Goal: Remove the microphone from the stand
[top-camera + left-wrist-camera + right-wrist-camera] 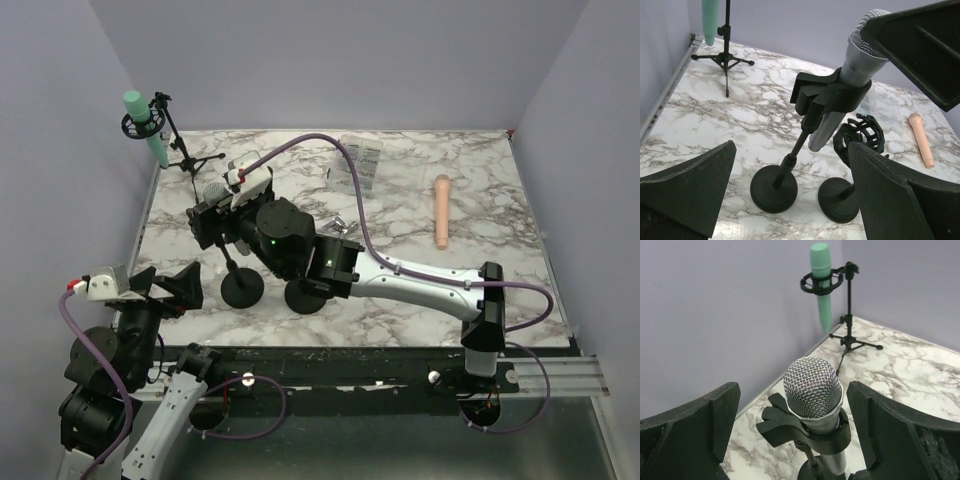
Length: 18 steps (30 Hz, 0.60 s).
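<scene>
A silver microphone with a mesh head (812, 387) sits tilted in a black clip (805, 427) on a round-base stand (242, 288). In the left wrist view the microphone (860, 65) leans in the clip (832, 95) above the stand's base (773, 189). My right gripper (792, 390) is open, one finger on each side of the mesh head, without touching it. It hovers over the stand in the top view (213, 215). My left gripper (165, 285) is open and empty, high above the table's front left, facing the stand (792, 147).
A second round-base stand (305, 296) with an empty shock mount (862, 132) stands just right of the first. A green microphone (146, 125) hangs on a tripod stand at the back left. A peach microphone (441, 210) lies at the right. A clear packet (360, 160) lies at the back.
</scene>
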### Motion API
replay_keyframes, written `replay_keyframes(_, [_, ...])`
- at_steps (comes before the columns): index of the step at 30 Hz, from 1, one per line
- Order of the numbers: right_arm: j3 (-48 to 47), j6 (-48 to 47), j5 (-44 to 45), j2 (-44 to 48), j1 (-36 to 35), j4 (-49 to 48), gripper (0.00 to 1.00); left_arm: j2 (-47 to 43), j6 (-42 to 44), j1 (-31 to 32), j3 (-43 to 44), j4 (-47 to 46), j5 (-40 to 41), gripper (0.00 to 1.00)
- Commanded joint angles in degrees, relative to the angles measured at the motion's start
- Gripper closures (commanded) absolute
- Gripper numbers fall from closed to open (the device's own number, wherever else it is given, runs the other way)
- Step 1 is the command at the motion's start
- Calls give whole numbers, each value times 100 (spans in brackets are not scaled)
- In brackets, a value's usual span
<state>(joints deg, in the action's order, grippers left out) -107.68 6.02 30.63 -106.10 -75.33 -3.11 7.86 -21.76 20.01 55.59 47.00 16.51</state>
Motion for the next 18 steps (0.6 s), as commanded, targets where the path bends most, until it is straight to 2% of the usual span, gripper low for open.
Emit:
replay_keyframes(1, [-536, -412, 1519, -472, -194, 242, 4, -63, -92, 20, -29, 145, 248, 1])
replay_keyframes(6, [-942, -859, 1924, -852, -278, 205, 10, -2, -62, 20, -97, 100, 134, 1])
replay_keyframes(9, [-916, -997, 1872, -889, -279, 44, 28, 125, -5, 21, -127, 40, 25, 1])
replay_keyframes(13, [-792, -1131, 1600, -856, -280, -91, 44, 498, 4, 20, -64, 91, -138, 1])
replay_keyframes(18, [-254, -1449, 627, -564, -249, -426, 92, 982, -109, 20, 101, 164, -430, 1])
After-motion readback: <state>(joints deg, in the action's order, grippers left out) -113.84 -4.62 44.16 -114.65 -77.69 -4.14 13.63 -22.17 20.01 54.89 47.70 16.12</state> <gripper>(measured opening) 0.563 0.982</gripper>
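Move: The microphone, clipped in its black stand, has its middle about 6 cm below the right hand and roughly 1 cm ahead and 1 cm left; its mesh head is nearer, in front of the open fingers. The stand's base is straight below, some 27 cm down. The empty cage stand's holder is about 15 cm right, 2 cm back and 15 cm lower. From the left hand the microphone lies roughly 11 cm ahead and 8 cm right, about level. Downward about 3 cm and forward about 2, the right hand settles onto the microphone, swinging some 10 degrees clockwise and dipping its left side a little. Its wide-open fingers close to roughly half and pinch the microphone from both sides at the rim just under the mesh head. Late on, the left hand, still wide open, eases about 2 cm forward and 2 down towards the stand, tipping slightly nose-down. ##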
